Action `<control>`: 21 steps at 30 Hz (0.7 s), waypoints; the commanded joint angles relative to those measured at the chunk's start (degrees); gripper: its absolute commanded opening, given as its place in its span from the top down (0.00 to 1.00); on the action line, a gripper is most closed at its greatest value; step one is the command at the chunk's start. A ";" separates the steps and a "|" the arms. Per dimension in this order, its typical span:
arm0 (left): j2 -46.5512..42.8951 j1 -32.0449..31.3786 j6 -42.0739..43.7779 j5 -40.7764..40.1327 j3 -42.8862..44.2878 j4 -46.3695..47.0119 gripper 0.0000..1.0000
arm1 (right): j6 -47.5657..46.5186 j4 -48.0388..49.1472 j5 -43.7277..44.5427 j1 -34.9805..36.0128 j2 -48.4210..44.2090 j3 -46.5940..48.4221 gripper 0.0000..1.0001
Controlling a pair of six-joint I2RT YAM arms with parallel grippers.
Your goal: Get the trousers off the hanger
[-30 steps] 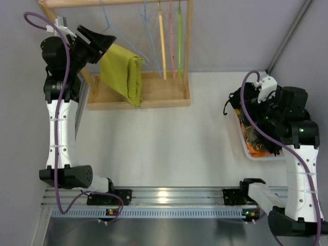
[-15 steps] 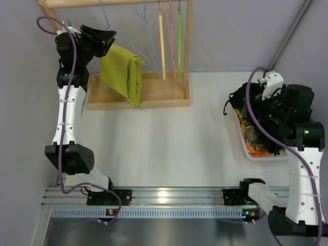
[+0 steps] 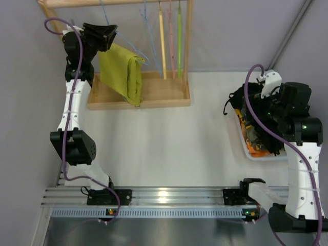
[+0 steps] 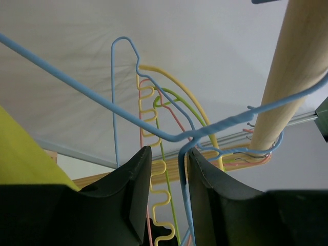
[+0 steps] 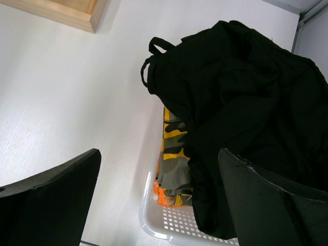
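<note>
The mustard trousers (image 3: 122, 72) hang folded over the light-blue wire hanger (image 3: 134, 51) on the wooden rack; a corner of them shows in the left wrist view (image 4: 20, 154). My left gripper (image 3: 105, 36) is up at the hanger's top. In the left wrist view its jaws (image 4: 169, 154) stand a little apart, with the hanger's blue wire (image 4: 102, 102) running down between them against the right finger (image 4: 205, 174). My right gripper (image 3: 259, 115) is wide open and empty above the basket (image 5: 159, 159).
The wooden rack (image 3: 154, 95) holds a second blue hanger (image 3: 148, 36) and yellow (image 3: 162, 41), pink (image 3: 171, 41) and green (image 3: 179, 36) hangers. Its rail (image 4: 287, 77) is close to my left fingers. A white basket (image 5: 169, 225) at right holds a black clothes heap (image 5: 241, 92).
My left arm has stretched forward toward the rack, keeping its gripper near the hanger's top. The right arm has barely moved.
</note>
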 commanded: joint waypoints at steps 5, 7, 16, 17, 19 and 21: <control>3.66 -1.24 -3.18 -1.26 5.02 8.82 0.59 | 0.03 0.21 0.41 0.22 1.01 1.57 0.01; 4.36 -1.51 -4.06 -1.52 5.28 10.40 0.59 | 0.12 0.12 0.41 0.22 1.28 1.66 0.01; 4.45 -2.04 -5.03 -2.22 7.65 12.34 0.68 | -0.23 0.21 0.41 0.22 1.45 1.74 0.01; 4.54 -2.04 -5.03 -2.22 7.83 12.26 0.71 | -0.23 0.21 0.41 0.22 1.54 1.92 0.01; 4.36 -1.95 -5.12 -2.22 8.27 12.34 0.79 | -0.23 0.12 0.32 0.22 1.54 2.09 0.01; 4.19 -2.04 -5.12 -1.87 8.71 12.26 0.94 | -0.32 0.12 0.40 0.22 1.28 2.18 0.01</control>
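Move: The neck of the blue hanger, where its shoulder wires meet, is about 2 cm ahead of the left hand, 2 cm to its right and 2 cm above. The trousers hang below, their middle level ahead, roughly 3 cm right and 22 cm down; the wooden rail runs some 9 cm above and 3 cm ahead. The next blue hanger is 13 cm right, 3 cm ahead. From the right hand that neck lies about 28 cm ahead, 48 cm left, 18 cm higher. Forward first, then right and up, about 2 cm each way, the left hand brings its part-open fingertips around the base of the blue hanger's neck, just under the rail, with only a slight tip upward. It then stops there and closes, pinching the wire between the fingertips where neck and shoulder meet. ##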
